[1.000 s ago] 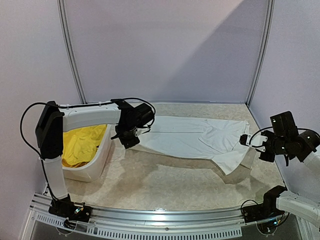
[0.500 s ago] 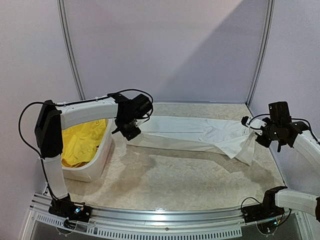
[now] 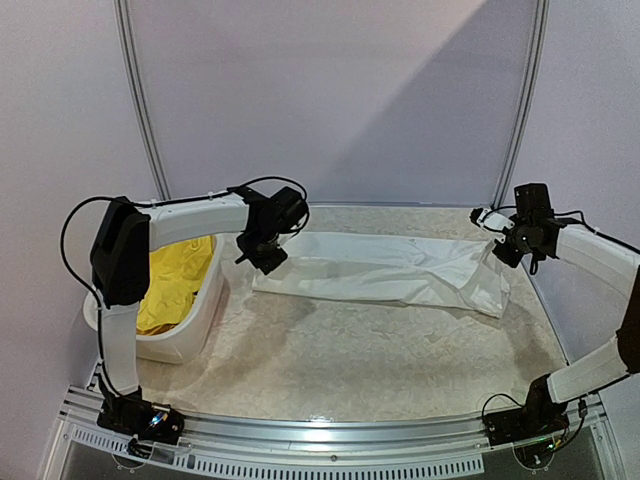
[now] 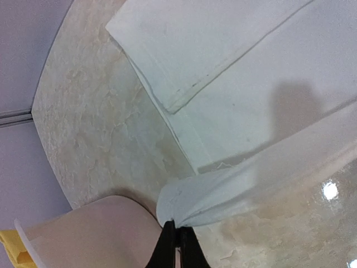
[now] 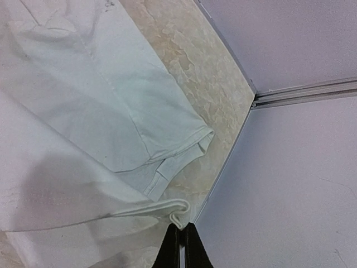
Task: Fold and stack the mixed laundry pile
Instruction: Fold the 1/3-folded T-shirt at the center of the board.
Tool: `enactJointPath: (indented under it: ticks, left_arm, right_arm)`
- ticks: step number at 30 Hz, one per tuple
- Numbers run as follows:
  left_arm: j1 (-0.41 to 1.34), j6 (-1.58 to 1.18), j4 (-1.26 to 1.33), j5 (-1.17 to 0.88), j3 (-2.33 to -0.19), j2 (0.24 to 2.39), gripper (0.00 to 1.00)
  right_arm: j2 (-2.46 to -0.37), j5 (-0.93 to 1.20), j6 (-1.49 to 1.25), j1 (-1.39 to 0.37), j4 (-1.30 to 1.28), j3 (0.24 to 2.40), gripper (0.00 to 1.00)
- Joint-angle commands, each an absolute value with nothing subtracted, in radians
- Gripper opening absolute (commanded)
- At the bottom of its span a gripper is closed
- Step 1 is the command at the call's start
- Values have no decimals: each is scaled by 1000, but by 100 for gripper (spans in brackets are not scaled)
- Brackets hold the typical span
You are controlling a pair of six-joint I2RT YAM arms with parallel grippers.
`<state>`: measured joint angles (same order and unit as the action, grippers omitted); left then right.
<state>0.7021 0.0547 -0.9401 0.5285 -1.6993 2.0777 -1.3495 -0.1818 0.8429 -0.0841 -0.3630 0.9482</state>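
Note:
A white T-shirt (image 3: 385, 268) lies stretched left to right across the back of the table, doubled over along its length. My left gripper (image 3: 268, 262) is shut on a bunched corner of the T-shirt (image 4: 223, 192) at its left end, beside the basket; the black fingertips (image 4: 170, 237) pinch the cloth. At the shirt's right end, near the right wall, my right gripper (image 3: 497, 244) is shut on a folded hem edge (image 5: 178, 209). A sleeve (image 5: 167, 139) lies flat under that held edge. Bright yellow shorts (image 3: 175, 285) sit in the basket. No navy or pink piece shows.
A white plastic basket (image 3: 205, 318) stands at the left, under the left arm. The pale walls close the table at the back and right, with a metal corner rail (image 5: 301, 92) close to the right gripper. The marbled tabletop (image 3: 370, 360) runs forward to the front rail.
Both grippers moved toward the back of the table, carrying the T-shirt's near edge over its far part. The shirt now lies narrower and flatter. The right arm reached farthest, up to the back right corner.

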Motion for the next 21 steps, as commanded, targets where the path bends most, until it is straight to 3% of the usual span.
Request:
enactJointPath:
  ticks: [1,21]
  left_arm:
    - [679,41,-929,524,-1745,2119,0]
    - [637,63,-914,492,-1834,2218,0]
  right_arm:
    - [-1417,-220,839,-74,-283,1001,0]
    - [-1653,-260,823,-63,-188,1112,0]
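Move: Some 15 cm ahead of the left hand, 5 cm to its right and 8 below lies the folded T-shirt's far left corner; the folded third's near left corner is only 7 cm ahead and 6 to the right, and the laundry basket's middle about 28 cm left and 7 back. For the right hand, higher up, the shirt's far right corner at the sleeve is roughly 14 cm ahead, 1 left and 15 below. Carrying the shirt's raised near edge out over the folded part, both hands go forward and down together. The right covers more ground, about 6.5 cm forward with a 2 cm sink, the left some 3 cm forward and 1.5 down; shut fingers keep their pinch on the cloth at either end, wrists almost unturned. ##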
